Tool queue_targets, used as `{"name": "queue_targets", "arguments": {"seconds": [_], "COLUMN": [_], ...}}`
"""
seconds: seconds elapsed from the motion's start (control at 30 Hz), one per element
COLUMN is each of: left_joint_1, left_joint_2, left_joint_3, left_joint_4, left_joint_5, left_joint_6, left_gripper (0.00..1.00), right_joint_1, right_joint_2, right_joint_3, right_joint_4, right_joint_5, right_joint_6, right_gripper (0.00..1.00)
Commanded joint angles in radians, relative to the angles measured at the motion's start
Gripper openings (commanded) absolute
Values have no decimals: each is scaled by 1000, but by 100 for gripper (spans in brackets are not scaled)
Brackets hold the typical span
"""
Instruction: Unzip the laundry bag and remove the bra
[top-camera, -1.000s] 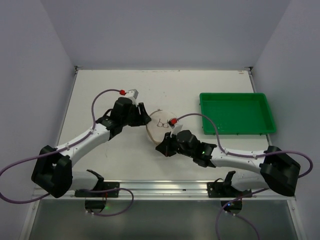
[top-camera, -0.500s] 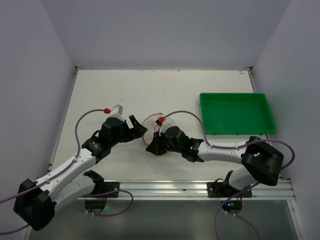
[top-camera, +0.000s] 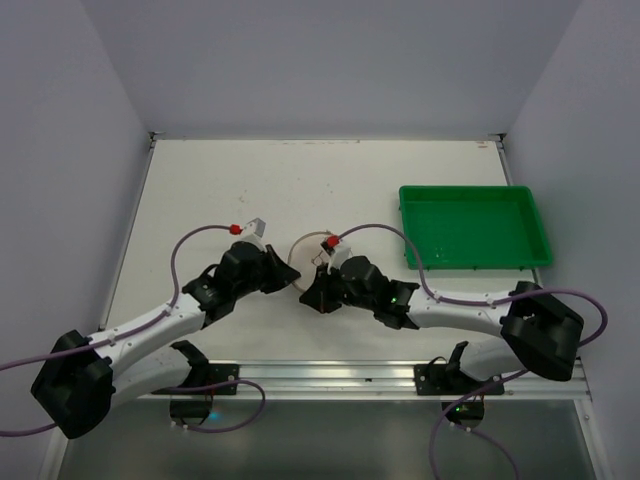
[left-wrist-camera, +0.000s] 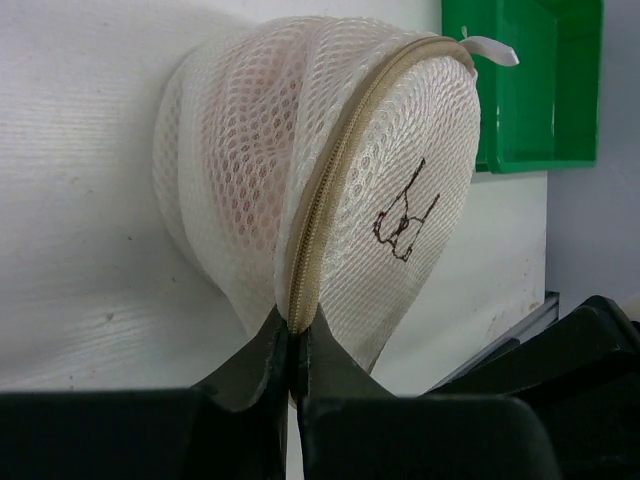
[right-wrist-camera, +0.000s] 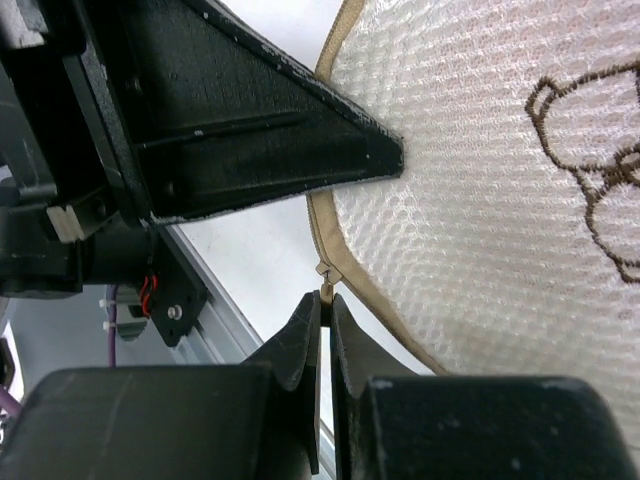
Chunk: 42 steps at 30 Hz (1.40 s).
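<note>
The laundry bag (top-camera: 310, 249), a round white mesh pouch with a beige zip rim (left-wrist-camera: 320, 190) and a small bra sketch (left-wrist-camera: 405, 215), stands on edge between my two grippers. My left gripper (top-camera: 291, 276) is shut on the bag's zip rim; in the left wrist view it (left-wrist-camera: 296, 342) pinches the rim's lower end. My right gripper (top-camera: 306, 294) is shut on the small metal zip pull (right-wrist-camera: 325, 287) at the rim, just below the left gripper's finger (right-wrist-camera: 260, 120). The zip looks closed. The bra is hidden inside; only a pinkish tint shows through the mesh.
A green rectangular tray (top-camera: 475, 227) sits to the right of the bag and also shows in the left wrist view (left-wrist-camera: 520, 90). The table's near edge with its metal rail (top-camera: 330, 375) lies just in front of both grippers.
My left gripper has swung down and toward the near side of the bag and closed on its rim. My right gripper has shifted left with the bag, staying at the zip pull.
</note>
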Motion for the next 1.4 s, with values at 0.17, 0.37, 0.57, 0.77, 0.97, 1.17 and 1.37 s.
{"name": "queue_targets", "arguments": {"seconds": [0.17, 0.37, 0.57, 0.77, 0.97, 1.17, 1.37], "left_joint_1": [-1, 22, 106, 148, 146, 146, 74], "left_joint_2": [71, 142, 257, 293, 182, -8, -114], "left_joint_3": [110, 216, 328, 371, 336, 242, 80], "left_joint_4": [24, -14, -2, -20, -106, -214, -94], "left_joint_5": [-53, -99, -37, 41, 30, -31, 27], "left_joint_6": [106, 236, 391, 393, 324, 229, 81], "left_gripper": [0, 0, 0, 27, 93, 100, 98], "right_joint_1": [5, 5, 5, 5, 5, 3, 3], "right_joint_2": [-177, -254, -241, -168, -85, -16, 33], "right_joint_3": [-116, -162, -154, -100, -34, 33, 71], "right_joint_4": [-92, -106, -82, -42, -8, 18, 39], "right_joint_5": [53, 67, 61, 59, 59, 61, 27], "right_joint_6": [-38, -29, -18, -9, 4, 5, 8], "right_gripper": [0, 0, 0, 0, 0, 0, 0]}}
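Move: The zipper's pull, still pinched in the right fingers, lies some 4 cm back and 1 cm to the right of the left hand, which is already shut on the zipper band at about the same height. From the left hand, the lid's middle is about 4 cm ahead and 5 cm to the right, and the white tab on its far rim some 10 cm ahead and 7 cm to the right, both nearly level with the hand. The zipper is worked from both sides: the left fingers, shut on the band, go forward about 7 cm along the lid's left side, first also a little right and up, while the right hand draws the pull some 5 cm to its right. The left then opens wide, lets go of the band and lifts off, swinging left and back. The right keeps its pinch and brings the pull back left to near its start. ##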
